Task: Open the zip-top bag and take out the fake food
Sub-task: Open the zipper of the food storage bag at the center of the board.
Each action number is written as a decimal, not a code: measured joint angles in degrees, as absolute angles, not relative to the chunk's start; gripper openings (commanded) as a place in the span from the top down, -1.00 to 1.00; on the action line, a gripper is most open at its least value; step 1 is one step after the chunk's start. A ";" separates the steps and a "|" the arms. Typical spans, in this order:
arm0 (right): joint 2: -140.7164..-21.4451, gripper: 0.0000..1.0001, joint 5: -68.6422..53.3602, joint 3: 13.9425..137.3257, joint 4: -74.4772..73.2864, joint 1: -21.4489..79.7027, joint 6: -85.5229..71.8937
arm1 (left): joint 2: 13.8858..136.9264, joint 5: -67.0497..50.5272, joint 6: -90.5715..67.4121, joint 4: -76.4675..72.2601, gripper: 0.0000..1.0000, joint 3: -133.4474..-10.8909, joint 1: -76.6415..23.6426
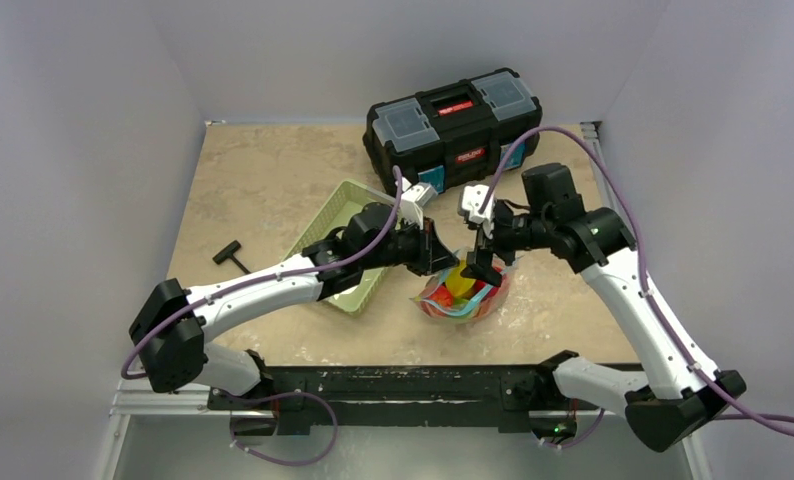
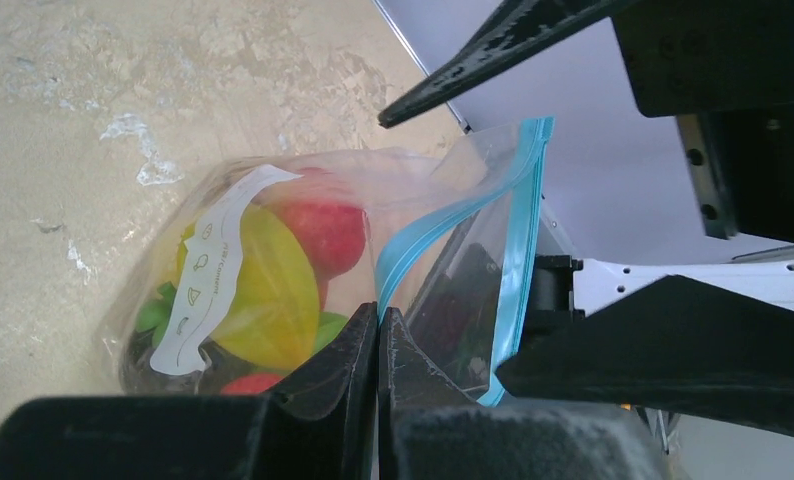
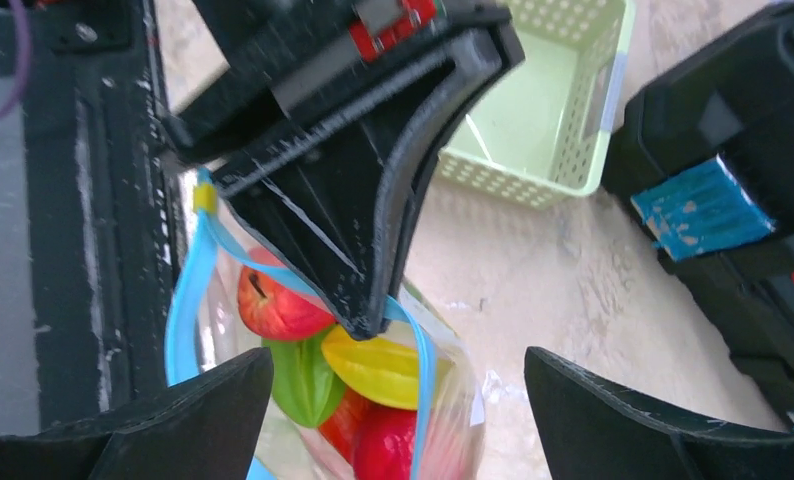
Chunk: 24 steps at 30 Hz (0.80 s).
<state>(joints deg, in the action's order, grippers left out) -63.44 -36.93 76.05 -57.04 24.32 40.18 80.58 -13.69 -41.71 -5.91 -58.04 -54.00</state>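
Note:
The zip-top bag (image 1: 460,297) stands on the table between the two arms, its teal-blue zip strip (image 3: 188,290) parted into a loop. Through the clear plastic shows the fake food: a red apple (image 3: 273,300), a yellow star fruit (image 3: 383,372), a green piece (image 3: 303,385) and more red pieces. My left gripper (image 2: 379,312) is shut on one lip of the zip strip (image 2: 403,255) and holds that edge up. My right gripper (image 3: 398,355) hangs open just above the bag's mouth, nothing between its fingers, close to the left gripper (image 3: 368,315).
A pale green lattice basket (image 1: 318,225) lies under the left arm, left of the bag. A black toolbox (image 1: 453,120) stands at the back. A small black T-shaped tool (image 1: 230,255) lies at the left. The black base rail (image 1: 403,385) runs along the near edge.

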 measured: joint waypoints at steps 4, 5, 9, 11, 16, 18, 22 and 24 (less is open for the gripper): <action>-63.44 -0.60 -30.50 73.41 -56.64 26.09 41.93 | 80.58 -14.81 -40.75 -4.97 1.00 -58.06 -53.98; -63.44 -0.53 -29.08 73.08 -56.34 26.39 42.41 | 80.58 -15.09 -40.62 -4.93 1.00 -58.06 -53.95; -63.90 0.00 -25.67 72.03 -55.18 27.46 44.45 | 80.60 -16.10 -39.57 -4.56 1.00 -58.39 -53.93; -64.29 0.57 -24.73 71.33 -54.63 28.14 45.47 | 80.60 -16.40 -39.24 -4.47 1.00 -58.67 -53.93; -67.33 1.00 -23.38 70.94 -53.65 30.22 45.74 | 80.55 -16.58 -38.30 -3.64 0.54 -59.05 -53.52; -67.92 1.00 -23.20 70.94 -52.34 30.35 43.97 | 80.09 -16.38 -38.15 -3.05 0.00 -59.02 -52.86; -67.66 1.00 -22.06 71.02 -47.59 28.71 37.52 | 73.23 -13.17 -37.54 -2.57 -0.78 -56.42 -50.85; -67.48 1.00 -22.06 71.24 -44.64 26.02 33.61 | 66.96 -11.20 -36.97 -1.63 -0.90 -55.07 -49.87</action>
<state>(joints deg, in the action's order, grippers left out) -67.48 -22.06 71.24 -44.64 26.02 33.61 66.96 -11.20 -36.97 -1.63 -55.07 -49.87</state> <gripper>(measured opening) 0.004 0.853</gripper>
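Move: The stretch of blue zipper rim that the right hand goes for lies about 5 cm below it and 2 cm ahead; from the left hand that stretch is some 8 cm to the right and 2 cm ahead, roughly 1 cm lower. The yellow fruit is around 6 cm left of the right hand, 1 cm back and 12 cm below. The green basket's middle is about 20 cm left of the left hand, 7 cm ahead and 13 cm below. Down about 5 cm and slightly forward, the wide-open right hand sinks over the bag's rim, fingers tipping steeper, and shuts on the blue strip; it then draws the strip forward some 4 cm while rising a little and turning clockwise. The left hand keeps pinching its part of the zipper edge almost in place until that grip closes, then opens and backs off left and up. ##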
